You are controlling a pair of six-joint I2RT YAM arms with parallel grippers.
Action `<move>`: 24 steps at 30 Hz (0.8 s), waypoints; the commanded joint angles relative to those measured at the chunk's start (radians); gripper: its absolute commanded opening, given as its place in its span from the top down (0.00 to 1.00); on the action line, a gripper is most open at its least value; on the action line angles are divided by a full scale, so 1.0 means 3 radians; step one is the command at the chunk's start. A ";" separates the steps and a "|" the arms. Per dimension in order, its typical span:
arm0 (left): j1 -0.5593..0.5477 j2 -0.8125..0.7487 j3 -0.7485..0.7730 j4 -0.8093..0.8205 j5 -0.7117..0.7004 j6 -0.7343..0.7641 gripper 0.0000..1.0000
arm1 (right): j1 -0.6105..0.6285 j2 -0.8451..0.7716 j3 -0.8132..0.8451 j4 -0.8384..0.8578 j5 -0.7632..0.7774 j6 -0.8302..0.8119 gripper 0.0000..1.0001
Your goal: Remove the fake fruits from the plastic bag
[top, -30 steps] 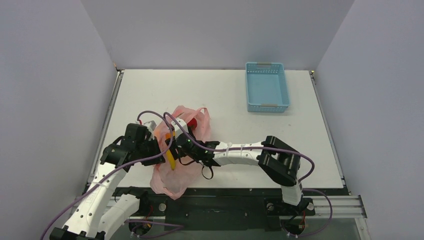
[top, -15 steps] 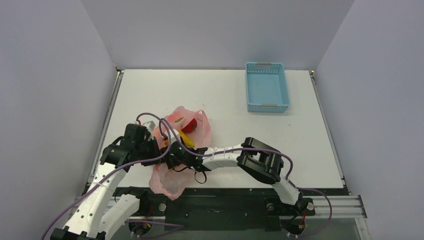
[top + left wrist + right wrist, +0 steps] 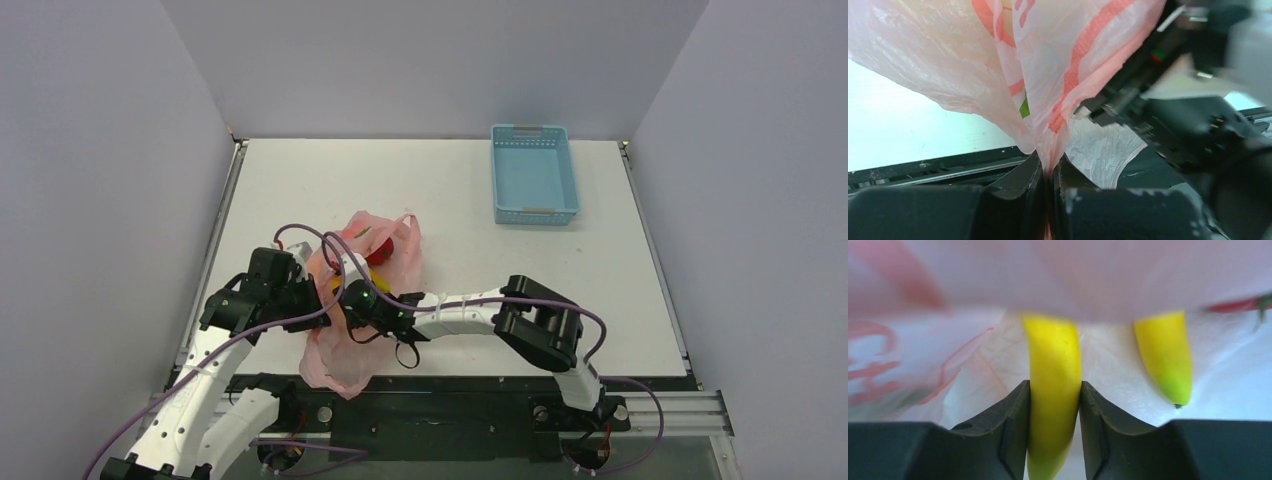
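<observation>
The pink plastic bag (image 3: pixel 341 362) lies at the near left of the table, its mouth lifted. My left gripper (image 3: pixel 1048 172) is shut on a bunched fold of the bag (image 3: pixel 1068 65). My right gripper (image 3: pixel 1054 407) reaches inside the bag and is shut on a yellow banana (image 3: pixel 1054 370), one finger on each side. A second banana (image 3: pixel 1165 357) lies to its right on the bag's inner film, and the edge of a red fruit (image 3: pixel 1240 305) shows at the far right. From above, the red apple (image 3: pixel 381 246) shows through the bag mouth, and both grippers (image 3: pixel 318 305) (image 3: pixel 352 298) meet there.
A light-blue slotted basket (image 3: pixel 535 175) stands at the back right of the white table (image 3: pixel 450 200). The right arm stretches leftward across the near edge. Purple cables loop over both arms and the bag. Grey walls close in on three sides.
My right gripper has pushed further down into the bag, and its jaws have closed on the banana. The left gripper has kept its hold on the bag and stayed put.
</observation>
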 commanded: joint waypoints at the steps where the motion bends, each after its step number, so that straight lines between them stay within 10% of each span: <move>1: 0.0024 -0.0015 0.0023 0.0076 0.0060 0.0066 0.96 | -0.0007 -0.0508 -0.0005 -0.0046 0.0145 -0.0148 0.88; 24: 0.0094 -0.0082 0.0043 0.0076 0.0039 0.0055 0.96 | -0.0023 -0.1347 -0.0808 -0.0819 0.0415 0.0026 1.00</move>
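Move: The right fingers already pinch a banana inside the bag; the blue basket it is bound for stands about 38 cm ahead and 44 cm to the right, roughly level in height. A second banana lies some 6 cm ahead and 6 cm right of this hand, slightly lower, and the red fruit about 12 cm ahead and 6 cm right. The left hand holds the bag; from it the basket is some 43 cm ahead, 44 cm right and 10 cm below. Keeping its pinch on the banana, the right hand first lifts about 6 cm from the bag's floor, then swings some 10 cm to the right, sideways towards the basket and out from under the bag's film, giving back about half of that height and rolling roughly 10 degrees, left side down. The left hand stays where it is, fingers still closed on the bag's edge beside it, holding the mouth open. ##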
